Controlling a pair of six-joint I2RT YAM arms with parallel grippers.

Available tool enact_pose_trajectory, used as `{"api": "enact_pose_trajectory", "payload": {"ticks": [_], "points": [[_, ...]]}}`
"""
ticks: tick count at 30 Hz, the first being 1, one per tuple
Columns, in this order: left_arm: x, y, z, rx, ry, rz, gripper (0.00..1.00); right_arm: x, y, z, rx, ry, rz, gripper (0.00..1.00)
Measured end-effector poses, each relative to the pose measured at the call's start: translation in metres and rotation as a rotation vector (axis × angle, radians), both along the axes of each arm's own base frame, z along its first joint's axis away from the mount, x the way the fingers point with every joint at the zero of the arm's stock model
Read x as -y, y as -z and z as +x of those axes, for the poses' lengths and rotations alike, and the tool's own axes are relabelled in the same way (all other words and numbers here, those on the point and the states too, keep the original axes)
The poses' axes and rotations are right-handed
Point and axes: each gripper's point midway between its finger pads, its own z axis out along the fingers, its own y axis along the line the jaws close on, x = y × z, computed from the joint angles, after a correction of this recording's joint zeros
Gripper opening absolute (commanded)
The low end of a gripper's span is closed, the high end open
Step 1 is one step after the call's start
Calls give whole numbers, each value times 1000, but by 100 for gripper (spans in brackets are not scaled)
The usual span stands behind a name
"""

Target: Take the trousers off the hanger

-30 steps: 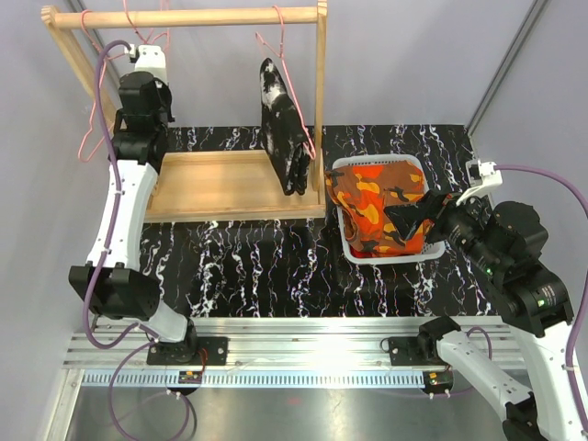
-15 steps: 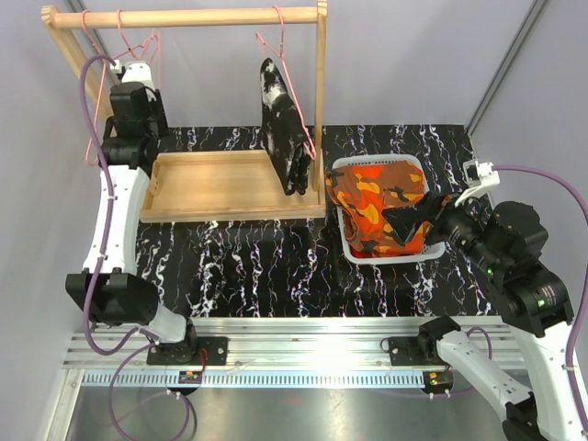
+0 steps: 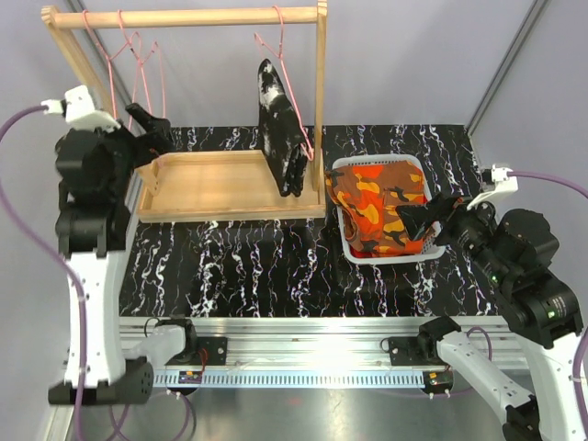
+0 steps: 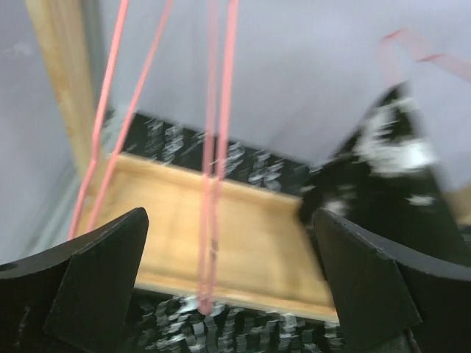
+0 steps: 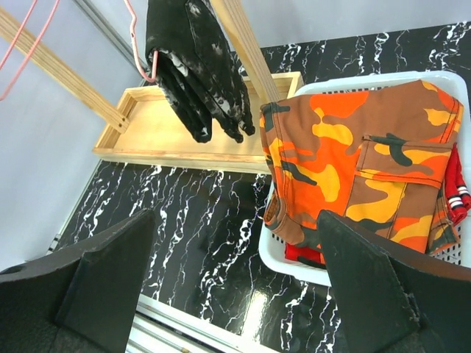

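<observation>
The black trousers with white splashes [image 3: 283, 129] hang folded over a pink hanger [image 3: 276, 41] on the wooden rack's rail [image 3: 184, 16]; they also show in the right wrist view [image 5: 195, 66] and, blurred, in the left wrist view [image 4: 390, 191]. The orange-brown patterned trousers [image 3: 381, 204] lie in the white basket [image 3: 344, 165], with red trousers [image 5: 303, 254] under them. My left gripper [image 3: 152, 129] is open and empty at the rack's left end, facing two empty pink hangers [image 4: 213, 184]. My right gripper [image 3: 432, 213] is open and empty, beside the basket's near right corner.
The rack stands on a wooden tray base [image 3: 220, 184] at the back of the black marbled table [image 3: 257, 266]. Its right post [image 3: 321, 101] rises just left of the basket. Grey walls close in on the left and behind.
My left gripper opened and let go of a pink hanger, now on the rail. The left arm drew back to the left, away from the rack. The right arm barely shifted.
</observation>
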Motion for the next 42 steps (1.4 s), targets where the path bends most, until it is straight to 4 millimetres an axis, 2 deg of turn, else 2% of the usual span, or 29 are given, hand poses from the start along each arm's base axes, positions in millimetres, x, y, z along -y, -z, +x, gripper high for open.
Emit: {"api": "enact_pose_trajectory", "payload": {"ticks": [3,5,7,9,12,14,18,20,24,26,30,32,36,41,42], "points": [[24,-31,-35,137,88,-95,99,0,5,1,-10,0,-4,99],[45,-46,-49,197,160,-140,99,-1,10,2,-22,-2,-7,100],[70,-55,-57,228,239,-173,99,-2,14,2,-31,-5,-6,100],[102,-55,-59,214,319,-191,99,-3,16,0,-34,-15,-3,100],[149,-55,-51,160,391,-172,99,-5,15,-4,-30,-29,7,99],[179,-56,-39,131,404,-134,99,-6,14,-5,-28,-36,12,99],[229,-39,-10,49,401,-35,99,-9,13,-8,-29,-54,20,99],[250,-28,5,10,400,9,99,-10,13,-9,-31,-62,24,99],[277,-14,33,-38,372,86,98,-12,13,-11,-32,-78,28,100],[282,-7,46,-56,339,132,92,-13,13,-12,-32,-84,29,100],[279,6,71,-76,243,230,84,-14,11,-15,-24,-97,33,99],[275,15,81,-95,211,278,74,-14,10,-18,-18,-104,36,99],[255,34,103,-147,159,322,49,-15,8,-20,-12,-112,40,100],[224,40,119,-182,119,326,41,-18,8,-22,-14,-131,43,99],[220,40,122,-184,121,315,30,-18,8,-22,-14,-134,43,99]]}}
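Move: The pink hanger with the black-and-white trousers is some 26 cm right and 10 cm ahead of the left hand, slightly lower; its trousers' middle hangs about 7 cm lower and 2 cm left of the hanger. The rack's right post stands 32 cm right and 10 cm ahead of the left hand, and the empty hangers some 7 cm straight ahead. From the right hand the hanger is roughly 26 cm left and 22 cm ahead. The left hand backs off, swings about 28 cm right, reaches forward, half-closes on the hanger, easing left. ##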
